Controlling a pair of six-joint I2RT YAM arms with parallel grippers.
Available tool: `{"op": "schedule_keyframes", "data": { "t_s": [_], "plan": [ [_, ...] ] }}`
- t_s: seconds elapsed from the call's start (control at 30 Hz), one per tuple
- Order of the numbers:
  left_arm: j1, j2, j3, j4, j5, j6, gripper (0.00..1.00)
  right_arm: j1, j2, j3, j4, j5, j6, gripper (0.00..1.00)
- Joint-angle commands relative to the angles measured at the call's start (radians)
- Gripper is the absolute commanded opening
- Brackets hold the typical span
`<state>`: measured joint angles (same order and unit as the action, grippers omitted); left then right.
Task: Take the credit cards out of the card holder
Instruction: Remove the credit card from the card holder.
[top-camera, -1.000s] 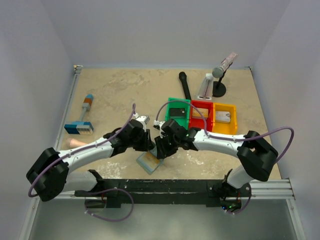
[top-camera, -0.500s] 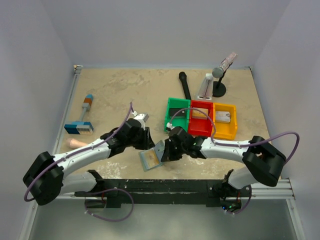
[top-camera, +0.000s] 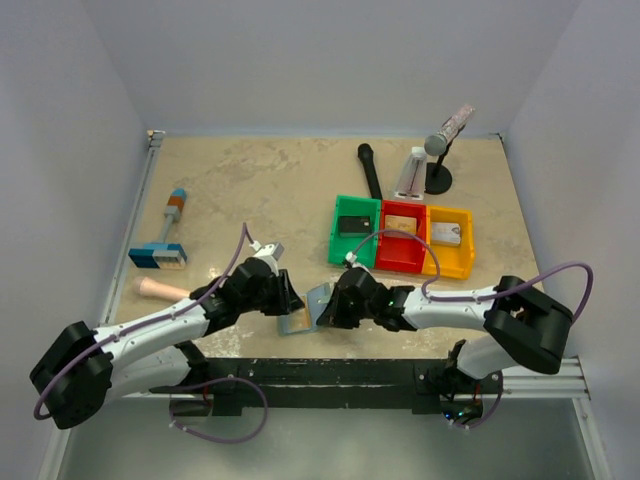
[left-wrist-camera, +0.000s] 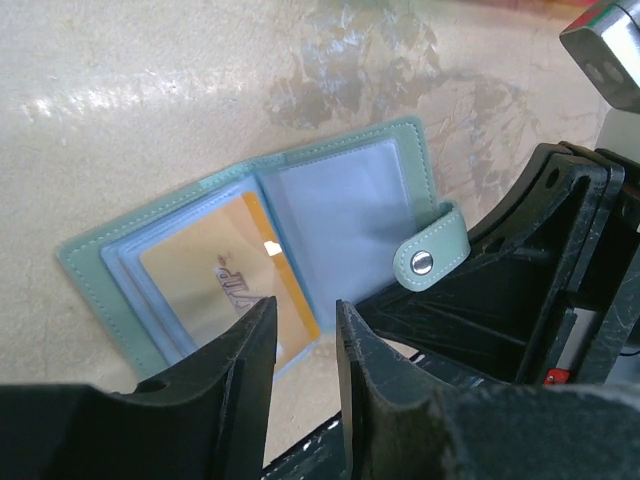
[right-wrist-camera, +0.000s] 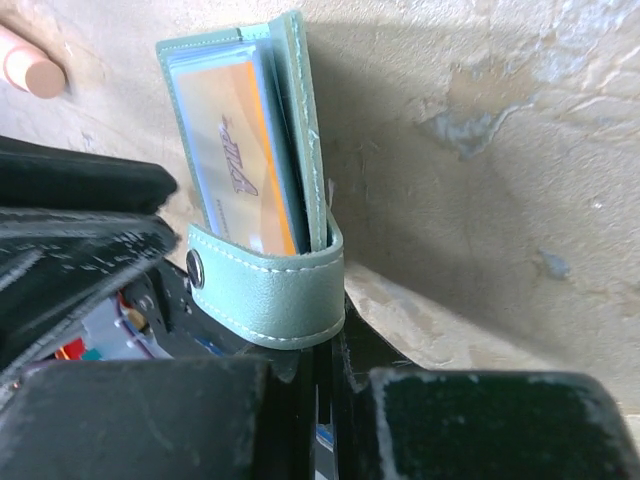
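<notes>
The card holder, a pale teal bifold, lies open by the table's near edge. In the left wrist view its left sleeve holds an orange card, and a snap strap hangs off the right panel. My right gripper is shut on the edge of that right panel and holds it tilted up; the right wrist view shows the holder and the orange card above the gripper. My left gripper is open and empty, just above the holder's near edge.
The green bin holds a dark card, the red bin a tan card, the yellow bin a pale card. A blue-and-orange block tool and a pink cylinder lie left. A black stick and a stand are at the back.
Both grippers have stayed near the near edge. The left gripper has stayed just above the holder. The right gripper has closed on the holder's right panel.
</notes>
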<state>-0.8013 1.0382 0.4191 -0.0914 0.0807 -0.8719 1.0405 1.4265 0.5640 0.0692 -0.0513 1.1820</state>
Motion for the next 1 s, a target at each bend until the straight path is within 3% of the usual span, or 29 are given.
{"op": "schedule_keyframes", "data": {
  "t_s": [0.0,0.6,0.83,0.97],
  "plan": [
    [-0.033,0.029,-0.019,0.124,0.017,-0.045,0.35,0.032,-0.006,-0.004,0.029,0.108,0.094,0.0],
    [-0.056,0.18,-0.031,0.127,-0.041,-0.039,0.34,0.055,-0.011,0.007,-0.005,0.12,0.07,0.01],
    [-0.059,0.201,-0.022,0.096,-0.074,-0.016,0.33,0.059,-0.08,0.03,-0.127,0.163,-0.004,0.41],
    [-0.064,0.218,-0.008,0.056,-0.076,-0.001,0.33,0.065,-0.118,0.04,-0.206,0.197,-0.045,0.55]
  ]
}}
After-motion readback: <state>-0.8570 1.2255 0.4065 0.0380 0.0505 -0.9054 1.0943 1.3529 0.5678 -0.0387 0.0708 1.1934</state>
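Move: The credit card lies in the open card holder almost under the left fingertips: level fore and aft, about 1 cm left, some 4 cm below. The raised flap's middle is about 4 cm right of that hand, 1 cm farther out and 3 cm lower; the green bin stands roughly 21 cm ahead, 13 cm right, 2 cm below. From the right hand, already pinching the flap near its back end, the card is some 6 cm left, 3 cm forward and 2 cm lower. Lower the left gripper about 3.5 cm, first easing some 1.5 cm to the right, so the slightly open fingertips come down on the card's orange-striped edge beside the fold, and stay there. Keep the right pinch on the flap until the left hand is down, then open those fingers about halfway and back away roughly 1.5 cm right and slightly up. ##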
